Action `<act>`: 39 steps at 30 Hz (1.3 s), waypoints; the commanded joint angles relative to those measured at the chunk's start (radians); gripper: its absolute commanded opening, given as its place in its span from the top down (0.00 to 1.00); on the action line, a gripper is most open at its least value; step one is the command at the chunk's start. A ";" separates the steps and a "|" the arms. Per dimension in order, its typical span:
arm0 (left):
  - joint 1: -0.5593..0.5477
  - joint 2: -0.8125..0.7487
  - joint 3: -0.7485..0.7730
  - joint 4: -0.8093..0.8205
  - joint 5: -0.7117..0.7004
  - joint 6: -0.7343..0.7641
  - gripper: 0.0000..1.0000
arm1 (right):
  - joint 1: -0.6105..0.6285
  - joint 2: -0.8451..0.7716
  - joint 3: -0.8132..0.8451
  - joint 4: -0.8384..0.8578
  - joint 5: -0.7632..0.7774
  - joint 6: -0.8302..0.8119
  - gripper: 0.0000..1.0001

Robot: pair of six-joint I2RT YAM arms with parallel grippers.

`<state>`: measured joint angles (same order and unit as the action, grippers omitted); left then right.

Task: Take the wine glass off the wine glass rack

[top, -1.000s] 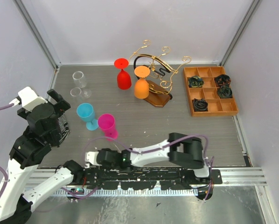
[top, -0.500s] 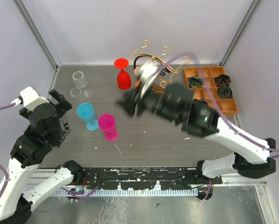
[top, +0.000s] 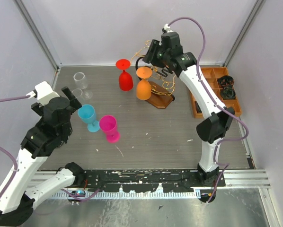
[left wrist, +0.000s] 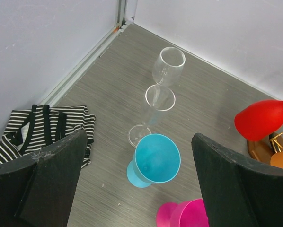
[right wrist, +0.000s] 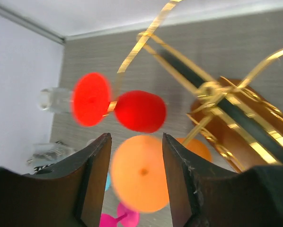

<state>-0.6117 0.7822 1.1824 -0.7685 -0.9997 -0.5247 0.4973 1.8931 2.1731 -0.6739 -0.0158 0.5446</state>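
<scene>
The wine glass rack is a gold wire stand on a brown wooden base at the back of the table. An orange wine glass and a red wine glass hang from it upside down. My right gripper hovers open above the rack's left arms. In the right wrist view the orange wine glass's round foot shows below and between the fingers of that gripper, with the red wine glass beyond. My left gripper stands wide open left of the blue cup.
A blue cup and a pink cup stand left of centre. Two clear glasses are at the back left. A striped cloth lies by the left wall. An orange-brown compartment tray sits at the right.
My right arm has swung up from the near edge across the table to the rack, its jaws now closing. The left arm has shifted slightly right.
</scene>
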 commanded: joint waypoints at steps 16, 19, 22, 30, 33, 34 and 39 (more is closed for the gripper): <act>0.000 0.034 0.016 0.055 0.038 0.034 0.02 | -0.089 -0.071 -0.146 0.053 -0.159 0.088 0.52; 0.000 0.015 0.013 0.064 0.029 0.036 0.02 | -0.089 -0.075 -0.154 0.054 -0.169 0.086 0.53; 0.000 0.004 0.014 0.071 0.025 0.048 0.02 | -0.088 -0.082 -0.173 0.065 -0.198 0.087 0.59; 0.000 0.006 0.009 0.065 0.023 0.051 0.02 | -0.089 -0.147 -0.262 0.131 -0.265 0.113 0.73; 0.000 0.008 0.008 0.069 0.024 0.051 0.02 | -0.088 -0.171 -0.281 0.140 -0.266 0.114 0.73; 0.000 0.009 0.008 0.068 0.023 0.051 0.02 | -0.089 -0.177 -0.286 0.143 -0.268 0.115 0.73; 0.000 0.013 0.005 0.070 0.032 0.048 0.02 | -0.089 -0.211 -0.319 0.162 -0.284 0.117 0.73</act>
<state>-0.6113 0.7921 1.1824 -0.7303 -0.9588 -0.4789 0.4023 1.7706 1.8637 -0.5938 -0.2539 0.6472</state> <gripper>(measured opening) 0.981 0.277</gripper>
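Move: The orange wine glass hangs upside down on the rack. Its foot is just under my right hand, about 7 cm below, 3 cm back and 2 cm to the left. The red glass's foot sits roughly 9 cm to my right hand's left, 1 cm ahead and 7 cm below. The rack's middle is some 5 cm right, 4 cm back and 20 cm down. From my left hand the orange foot lies about 18 cm ahead, 31 cm right and 6 cm below. I sink my right hand about 7 cm towards the orange glass's foot, first easing a little forward and to the right, then drawing back as the fingers tip down some 10 degrees. Around the low point I close the fingers from half to about a quarter open at the foot's right edge, then come up and back about 2 cm. ##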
